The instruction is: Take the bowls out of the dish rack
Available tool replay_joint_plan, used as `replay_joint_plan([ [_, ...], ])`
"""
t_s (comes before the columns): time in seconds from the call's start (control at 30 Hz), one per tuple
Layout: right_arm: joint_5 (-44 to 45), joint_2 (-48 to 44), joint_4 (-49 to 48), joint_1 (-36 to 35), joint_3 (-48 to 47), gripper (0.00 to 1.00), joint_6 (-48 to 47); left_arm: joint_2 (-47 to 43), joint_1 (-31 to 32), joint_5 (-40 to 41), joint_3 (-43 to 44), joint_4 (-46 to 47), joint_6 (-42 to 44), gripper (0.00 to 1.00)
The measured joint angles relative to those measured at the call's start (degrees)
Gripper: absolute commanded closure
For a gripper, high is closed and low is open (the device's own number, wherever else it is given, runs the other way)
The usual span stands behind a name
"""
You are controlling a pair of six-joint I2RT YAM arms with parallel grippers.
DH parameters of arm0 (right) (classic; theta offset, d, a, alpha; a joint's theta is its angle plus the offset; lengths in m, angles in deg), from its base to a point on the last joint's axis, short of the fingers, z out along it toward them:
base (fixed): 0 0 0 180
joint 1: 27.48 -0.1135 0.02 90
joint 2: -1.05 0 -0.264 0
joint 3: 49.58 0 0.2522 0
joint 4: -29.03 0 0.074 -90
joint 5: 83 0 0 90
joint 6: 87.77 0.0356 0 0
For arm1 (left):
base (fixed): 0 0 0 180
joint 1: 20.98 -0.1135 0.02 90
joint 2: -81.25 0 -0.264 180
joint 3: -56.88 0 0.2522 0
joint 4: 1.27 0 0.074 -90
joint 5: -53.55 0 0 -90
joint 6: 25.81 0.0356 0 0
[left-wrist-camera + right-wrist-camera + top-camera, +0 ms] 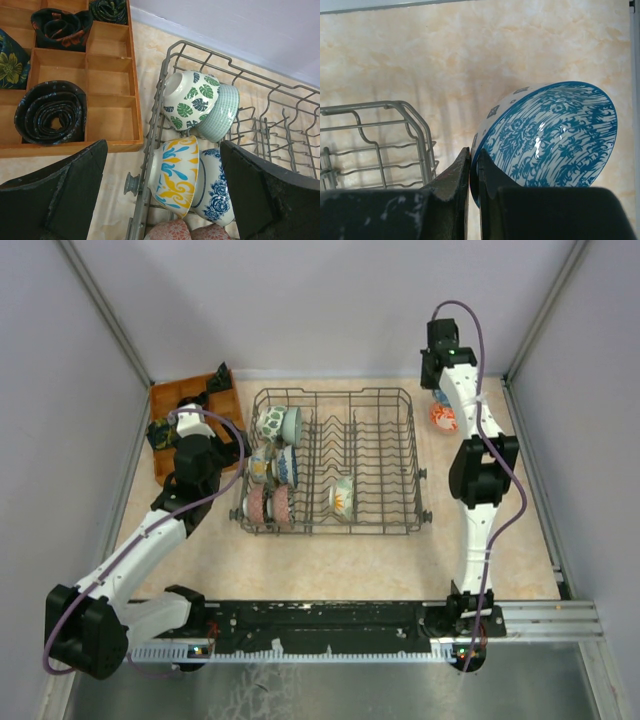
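The dark grey wire dish rack (370, 455) stands mid-table. Several bowls stand on edge in its left part: a green-leaf bowl (190, 97), a teal bowl (220, 115), a yellow-and-blue bowl (177, 175), a blue floral bowl (215, 190) and two pink-speckled bowls (270, 507). One mostly white bowl (342, 497) stands further right. My left gripper (164, 150) is open, hovering near the rack's left edge, beside the tray. My right gripper (475, 160) is shut on the rim of a blue-patterned bowl (555, 135), held beyond the rack's far right corner (415, 120). A red-orange bowl (443, 418) sits on the table there.
An orange-brown compartment tray (107, 75) with rolled dark cloths (50, 112) lies left of the rack. Walls enclose the table at the back and sides; the right arm (480, 475) stretches along the rack's right side.
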Motion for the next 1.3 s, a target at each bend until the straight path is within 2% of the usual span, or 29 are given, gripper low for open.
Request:
replay_joint_plan([
  [0.47,2.3,1.1,2.2,0.9,0.1,1.0,-1.5,0.0,0.0,0.0,0.0,0.0,0.0,0.01],
  [1.3,0.9,6.7,1.9,1.9,2.0,1.0,-1.4,-0.1,0.0,0.7,0.0,0.0,0.0,0.01],
])
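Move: The right hand already grips the blue-patterned bowl by its rim; the red bowl it is being taken to lies about 6 cm to its right, 1 cm ahead and some 15 cm below. The dish rack's far right corner is roughly 10 cm left, 3 cm ahead and 8 cm down. From the idle left hand, the red bowl lies about 62 cm right, 21 cm ahead and 20 cm below. The right hand lowers the gripped blue-patterned bowl about 8 cm towards the red bowl, easing right, fingers tipping down. ##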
